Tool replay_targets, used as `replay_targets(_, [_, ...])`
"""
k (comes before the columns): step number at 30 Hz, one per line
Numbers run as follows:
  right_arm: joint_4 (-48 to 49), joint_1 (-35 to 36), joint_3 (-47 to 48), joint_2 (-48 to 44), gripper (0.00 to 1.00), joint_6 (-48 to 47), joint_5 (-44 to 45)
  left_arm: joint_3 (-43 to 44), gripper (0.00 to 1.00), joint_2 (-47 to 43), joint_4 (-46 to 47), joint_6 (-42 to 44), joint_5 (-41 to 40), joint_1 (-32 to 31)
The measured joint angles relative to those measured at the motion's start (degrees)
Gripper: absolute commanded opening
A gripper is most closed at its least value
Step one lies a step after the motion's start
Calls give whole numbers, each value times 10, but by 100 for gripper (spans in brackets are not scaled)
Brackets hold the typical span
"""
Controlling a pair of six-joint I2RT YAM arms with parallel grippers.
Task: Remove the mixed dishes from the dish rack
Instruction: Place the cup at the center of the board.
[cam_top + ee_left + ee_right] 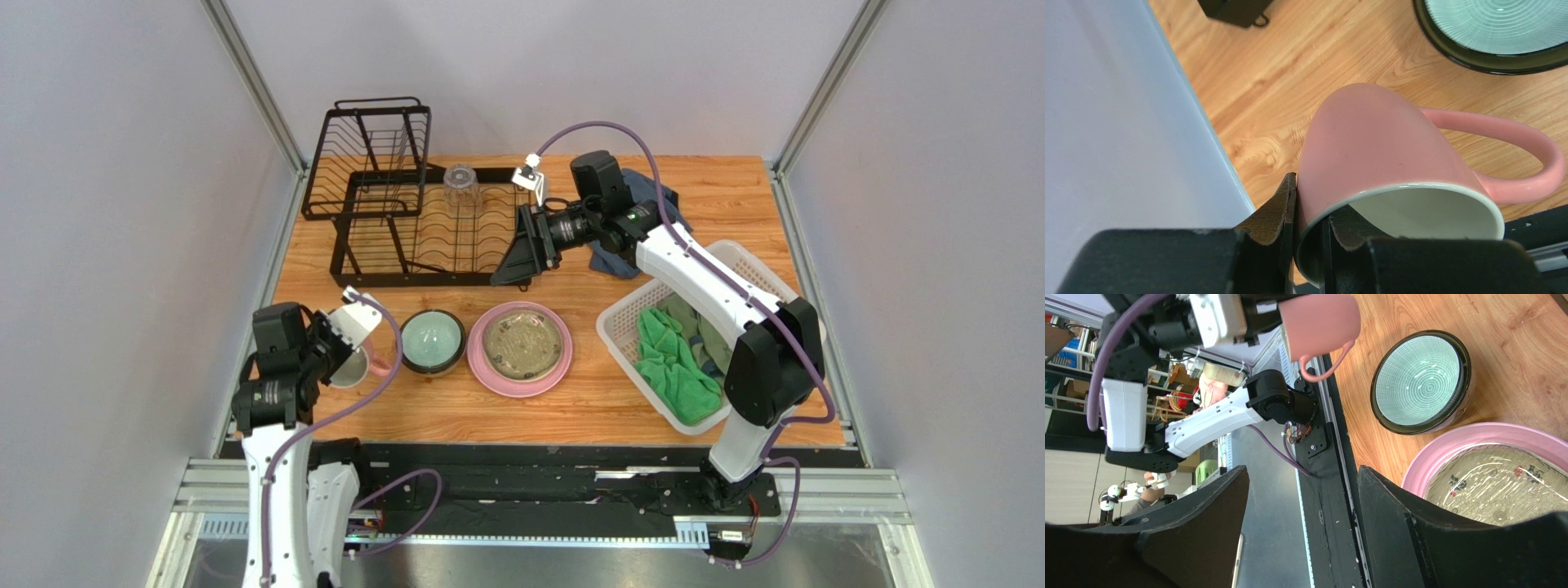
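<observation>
My left gripper is shut on the rim of the pink mug, one finger inside and one outside. The mug is tilted near the table's left edge. Beside it stand the pale teal bowl and the pink plate, which holds an olive dish. The clear glass tumbler stands in the black dish rack. My right gripper hangs open at the rack's right front corner, holding nothing.
A white lattice basket with green cloth sits at the right. A dark blue cloth lies behind the right arm. The grey side wall runs close by the mug on the left.
</observation>
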Motion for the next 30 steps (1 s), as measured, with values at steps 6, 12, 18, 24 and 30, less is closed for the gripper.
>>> replay_targets(6, [-15,-2,0,0,69,-16,0,33,0,115,10,2,52,121])
replay_targets(12, [-22,-4,0,11,69,-25,0,56,0,189,29,-3,58,163])
replay_targets(18, [-28,-5,0,22,68,-33,0,80,0,262,35,-8,66,212])
replay_targets(24, [-33,-6,0,23,68,-38,0,107,0,342,47,-17,66,256])
replay_targets(30, [-35,-7,0,29,68,-40,0,109,0,391,67,-28,60,264])
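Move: My left hand still holds the pink cup by its rim. The bare patch of board it is going to lies about 10 cm to its left, 5 cm ahead and some 15 cm below. The stacked bowls stand roughly 15 cm to the hand's right and 4 cm ahead, the rack's near left corner about 13 cm straight ahead. From my right hand that patch is some 33 cm left, about level and 26 cm lower. Keeping the rim pinched, I swing my left hand about 11 cm to the left, away from the stacked bowls, and lower it some 6 cm towards the bare board by the left edge, easing a little forward too. On the way I turn the wrist roughly 25 degrees counter-clockwise and tip the fingers more steeply down. My empty, open right hand sinks about 3 cm. ##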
